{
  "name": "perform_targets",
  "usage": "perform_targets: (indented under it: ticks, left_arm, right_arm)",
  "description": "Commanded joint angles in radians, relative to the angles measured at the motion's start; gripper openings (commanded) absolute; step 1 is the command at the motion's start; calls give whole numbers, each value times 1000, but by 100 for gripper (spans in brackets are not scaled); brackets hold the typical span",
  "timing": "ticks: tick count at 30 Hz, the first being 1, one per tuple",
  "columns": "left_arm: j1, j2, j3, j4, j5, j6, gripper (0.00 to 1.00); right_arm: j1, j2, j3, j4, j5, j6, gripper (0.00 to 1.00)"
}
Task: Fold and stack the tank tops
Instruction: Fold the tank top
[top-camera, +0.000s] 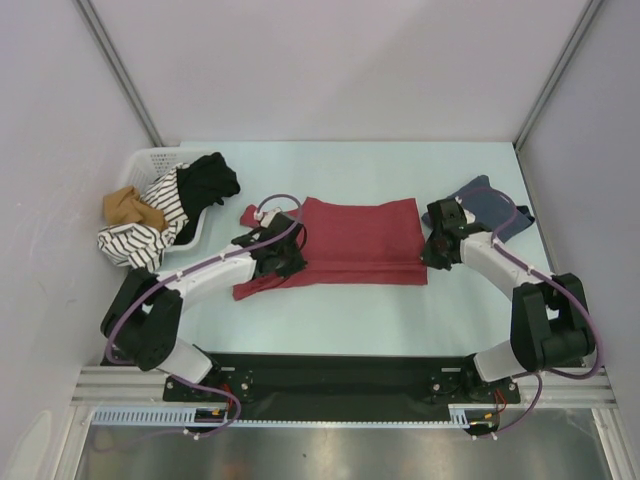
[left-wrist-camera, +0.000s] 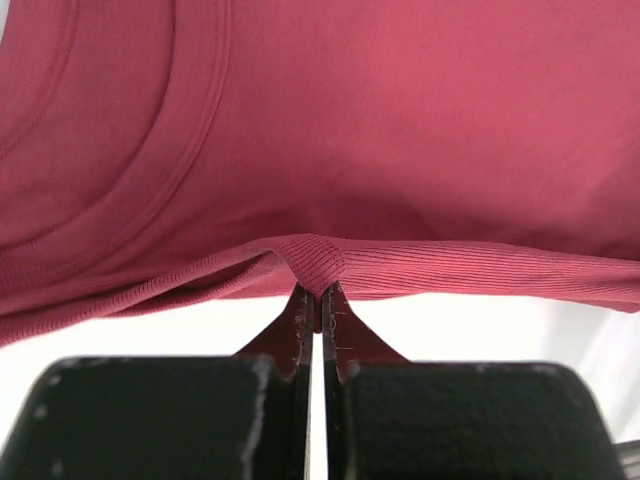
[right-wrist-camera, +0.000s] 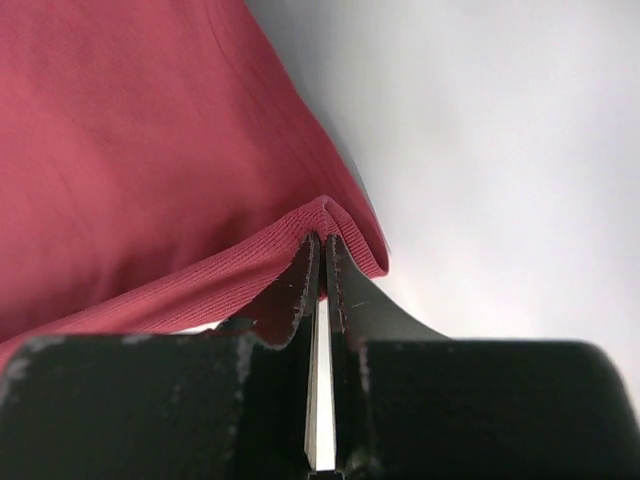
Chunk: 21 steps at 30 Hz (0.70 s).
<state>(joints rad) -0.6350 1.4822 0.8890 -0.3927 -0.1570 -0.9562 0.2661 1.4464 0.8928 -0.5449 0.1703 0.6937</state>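
The brick red tank top (top-camera: 360, 240) lies spread across the middle of the table, its near edge doubled over. My left gripper (top-camera: 283, 262) is shut on the ribbed hem at the cloth's left side; the left wrist view shows the hem (left-wrist-camera: 318, 262) pinched between the fingertips. At the cloth's right edge, my right gripper (top-camera: 437, 250) is shut on the hem corner (right-wrist-camera: 330, 222). The slate blue-grey tank top (top-camera: 492, 212) lies bunched at the back right, behind my right arm.
A white basket (top-camera: 150, 160) stands at the back left, with black (top-camera: 210, 182), striped (top-camera: 150, 232) and tan (top-camera: 128, 208) clothes spilling out of it. Grey walls close in the table on the left, back and right.
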Motion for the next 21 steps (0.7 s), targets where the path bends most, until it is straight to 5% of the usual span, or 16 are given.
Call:
perform_targets:
  ticks: [1,21]
  left_arm:
    - [24,26,65,-2,-13,48,0]
    - [104,222,252,-25,7,117,0]
  right_arm:
    - [-21,29,63,30,9,-34,0]
    - [-53,212,236,31,21,-53,0]
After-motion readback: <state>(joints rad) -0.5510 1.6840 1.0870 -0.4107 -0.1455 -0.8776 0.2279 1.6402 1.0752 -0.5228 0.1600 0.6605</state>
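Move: Each hand already holds the raised near edge of the red tank top, some 4 cm above the table; the far edge it is being folded towards lies about 16 cm ahead of both, straight out from the left hand and 2 cm to the right hand's left. The folded blue tank top sits roughly 13 cm ahead of the right hand and 14 cm to its right. The near strap trails about 13 cm left of the left hand and 6 cm back. Both hands, fingers still shut, carry the red edge about 5 cm forward, nearly level, towards the far edge. ##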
